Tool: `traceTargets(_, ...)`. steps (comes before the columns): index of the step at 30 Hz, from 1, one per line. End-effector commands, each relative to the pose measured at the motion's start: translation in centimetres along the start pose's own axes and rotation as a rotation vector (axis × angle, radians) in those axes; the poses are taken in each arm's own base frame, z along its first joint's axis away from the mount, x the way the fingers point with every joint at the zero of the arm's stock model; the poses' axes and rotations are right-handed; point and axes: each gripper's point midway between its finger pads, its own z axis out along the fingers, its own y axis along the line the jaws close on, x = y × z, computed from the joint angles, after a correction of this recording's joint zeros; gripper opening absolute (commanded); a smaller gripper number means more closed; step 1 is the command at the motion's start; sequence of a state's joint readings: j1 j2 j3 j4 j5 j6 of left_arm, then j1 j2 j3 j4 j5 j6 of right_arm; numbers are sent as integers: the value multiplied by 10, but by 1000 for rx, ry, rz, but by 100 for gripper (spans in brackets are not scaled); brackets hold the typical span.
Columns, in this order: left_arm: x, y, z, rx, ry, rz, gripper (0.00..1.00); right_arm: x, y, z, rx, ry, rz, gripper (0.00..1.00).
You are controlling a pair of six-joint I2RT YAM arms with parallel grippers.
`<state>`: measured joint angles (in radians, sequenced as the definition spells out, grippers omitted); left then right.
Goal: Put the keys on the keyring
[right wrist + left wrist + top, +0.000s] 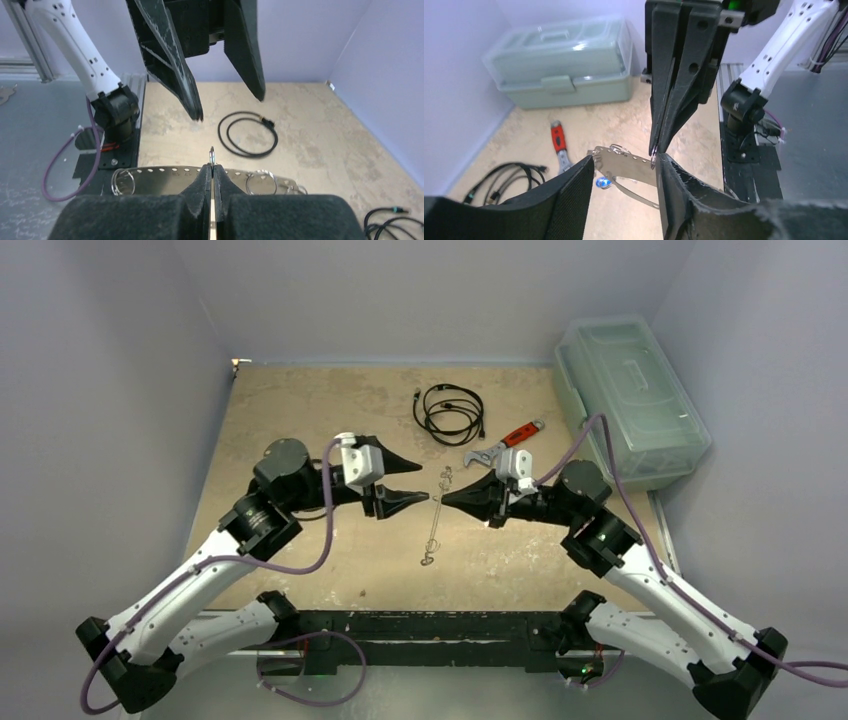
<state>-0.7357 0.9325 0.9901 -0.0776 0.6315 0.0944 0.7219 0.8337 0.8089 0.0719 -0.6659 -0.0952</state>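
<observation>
The keyring (626, 167) is a flat silvery metal band with a row of small holes. It hangs in the air between the two grippers and shows edge-on as a thin line (434, 530) from above. My right gripper (212, 167) is shut on a small wire loop standing edge-on at the band's rim; its closed tips (655, 150) point sideways at the band. My left gripper (625, 159) is open, both fingers short of the band, neither pressing it. A blue-headed key (602, 183) dangles under the band. Small wire loops (260, 182) sit along the band.
A red-handled wrench (505, 445) and a coiled black cable (450, 412) lie on the tan table behind the grippers. A pale green lidded box (630, 400) stands at the back right. Walls close in both sides, and the arms' base rail (430, 625) runs along the near edge.
</observation>
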Motion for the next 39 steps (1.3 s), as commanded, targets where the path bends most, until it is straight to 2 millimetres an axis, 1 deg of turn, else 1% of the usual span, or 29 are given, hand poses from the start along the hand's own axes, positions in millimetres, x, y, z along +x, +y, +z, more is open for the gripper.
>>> traceTargets(1,-47,-11,-13,10,-163,74,45,-38,1,-7,33,-152,-62,0)
traceTargets(3,-55,-16,-15,37,-185,86,40,-44,2,-11,44,-186,-63,0)
traceTargets(5,-58,-23,-15,77,-192,85,37,-50,4,-14,50,-224,-55,0)
traceTargets(8,-60,-30,-13,130,-196,79,38,-59,7,-21,65,-285,-47,0)
traceTargets(12,-55,-36,-7,193,-189,70,40,-66,13,-25,50,-325,-48,0)
traceTargets(17,-48,-42,1,267,-176,40,36,-69,17,-26,32,-341,-45,0)
traceTargets(24,-47,-46,4,299,-181,23,31,-71,20,-26,16,-364,-36,0)
traceTargets(29,-41,-45,8,311,-176,4,29,-68,20,-23,5,-359,-27,0)
traceTargets(35,-36,-43,12,311,-168,-11,26,-69,20,-21,-6,-363,-27,0)
traceTargets(39,-34,-42,14,312,-169,-18,23,-68,20,-19,-15,-361,-23,0)
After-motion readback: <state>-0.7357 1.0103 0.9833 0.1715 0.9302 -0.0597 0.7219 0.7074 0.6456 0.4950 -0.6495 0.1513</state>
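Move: The right gripper already pinches a small metal ring at its tips, the crescent plate hanging with its middle roughly 5 cm below and 1 cm back of the ring. For the half-open left hand, that ring is about 3 cm right, 2 cm back and 3 cm lower. From the right hand, the left fingertips are some 4 cm left, 2 cm ahead and 3 cm up; the blue key lies about 12 cm ahead, 10 cm right and 30 cm below. Raise the ring and hanging plate about 5 cm with the right gripper, drawing it back half as far and tilting its tips up some 15 degrees, grip kept. Bring the left gripper back about 4 cm and slightly right, first up, then partway down again, turning clockwise and narrowing its fingers to line up in front of the ring without closing on it. ##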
